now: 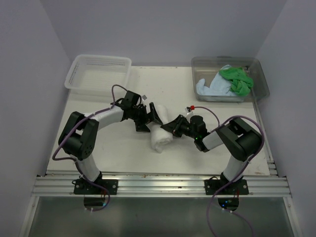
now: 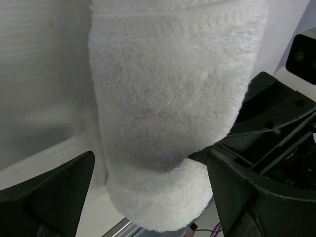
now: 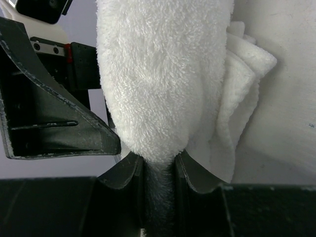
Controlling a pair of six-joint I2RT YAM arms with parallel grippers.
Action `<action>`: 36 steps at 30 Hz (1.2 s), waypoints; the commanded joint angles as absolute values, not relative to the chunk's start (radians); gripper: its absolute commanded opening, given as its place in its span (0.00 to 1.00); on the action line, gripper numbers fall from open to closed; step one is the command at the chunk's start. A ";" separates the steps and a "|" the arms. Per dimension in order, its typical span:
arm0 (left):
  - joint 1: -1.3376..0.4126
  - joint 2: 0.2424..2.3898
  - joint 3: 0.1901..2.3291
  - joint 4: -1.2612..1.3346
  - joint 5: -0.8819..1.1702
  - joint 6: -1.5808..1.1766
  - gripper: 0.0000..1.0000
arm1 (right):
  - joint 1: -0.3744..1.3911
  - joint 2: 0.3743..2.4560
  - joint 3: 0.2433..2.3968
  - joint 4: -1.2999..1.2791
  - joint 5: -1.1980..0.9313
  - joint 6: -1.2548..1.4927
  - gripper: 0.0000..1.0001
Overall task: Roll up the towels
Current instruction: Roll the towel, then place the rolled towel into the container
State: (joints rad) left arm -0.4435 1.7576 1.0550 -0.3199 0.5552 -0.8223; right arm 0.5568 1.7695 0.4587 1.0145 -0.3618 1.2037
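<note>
A white towel (image 1: pixel 159 137), rolled into a thick cylinder, lies mid-table between both arms. My left gripper (image 1: pixel 150 118) stands open, one finger on each side of the roll's middle; in the left wrist view the roll (image 2: pixel 168 108) fills the gap of that gripper (image 2: pixel 150 163). From the right, my right gripper (image 1: pixel 170 127) is shut on a fold of the white towel (image 3: pixel 158 74), pinched between its narrow jaws (image 3: pixel 158 165). Loose layers of the towel hang to the right of the pinch. A green towel (image 1: pixel 236 79) and a light blue towel (image 1: pixel 212 88) lie crumpled in the clear tub.
The clear plastic tub (image 1: pixel 261 74) stands at the back right corner. A white lattice basket (image 1: pixel 98 74) sits at the back left. White walls close in the table on three sides. An aluminium rail (image 1: pixel 158 185) runs along the near edge.
</note>
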 commanded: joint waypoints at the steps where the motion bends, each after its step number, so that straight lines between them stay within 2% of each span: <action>1: -0.457 1.767 1.043 -0.187 0.614 -0.917 0.98 | 0.555 1.786 0.446 1.011 -0.373 1.195 0.00; 8: -0.472 1.787 0.977 -0.045 0.646 -1.045 0.97 | 0.569 1.787 0.456 0.970 -0.354 1.164 0.00; 14: -0.480 1.825 1.012 -0.040 0.635 -1.077 0.92 | 0.597 1.783 0.469 0.899 -0.344 1.129 0.00; 19: -0.492 1.850 1.051 -0.035 0.637 -1.101 0.72 | 0.623 1.741 0.515 0.738 -0.311 1.045 0.03; 20: -0.492 1.851 1.063 -0.038 0.635 -1.104 0.66 | 0.641 1.711 0.531 0.694 -0.283 1.022 0.04; 22: -0.494 1.850 1.075 -0.049 0.629 -1.103 0.59 | 0.666 1.680 0.579 0.551 -0.247 0.944 0.09; 23: -0.494 1.850 1.089 -0.055 0.627 -1.100 0.52 | 0.689 1.655 0.597 0.508 -0.226 0.904 0.12; 24: -0.494 1.847 1.098 -0.061 0.624 -1.089 0.49 | 0.695 1.642 0.609 0.445 -0.221 0.890 0.24; 26: -0.492 1.845 1.129 -0.104 0.614 -1.068 0.41 | 0.698 1.590 0.615 0.420 -0.218 0.871 0.41; 27: -0.492 1.845 1.138 -0.121 0.609 -1.056 0.40 | 0.698 1.565 0.618 0.369 -0.200 0.859 0.56; 30: -0.486 1.835 1.146 -0.152 0.612 -1.014 0.31 | 0.696 1.458 0.652 0.203 -0.152 0.786 0.74; 36: -0.462 1.809 1.111 -0.084 0.664 -0.977 0.29 | 0.681 1.272 0.641 0.069 -0.078 0.756 0.78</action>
State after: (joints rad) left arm -0.4770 1.8381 1.0904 -0.1764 0.6262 -1.0027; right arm 0.6785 1.3396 0.6296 0.1905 -0.0998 0.8021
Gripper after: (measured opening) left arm 0.435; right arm 0.778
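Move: The rolled white towel already lies between the left gripper's wide-open fingers, its middle about 3 cm to the right, 2 cm nearer the base and 3 cm lower. Its far end is some 9 cm ahead and its near end about 11 cm back, both 3 cm to the right. The right gripper still pinches a fold of the roll, whose middle is about 1 cm to its left, level with it fore and aft, and 3 cm lower. Bring the left gripper about 3.5 cm to the right across the roll, dipping slightly on the way, and close its open fingers until they pinch the towel. Keep the right pinch until then; next open those fingers wide, let go, and draw the right hand up about 4 cm, a little back and to the right, tipping its fingers some 25 degrees downward. ##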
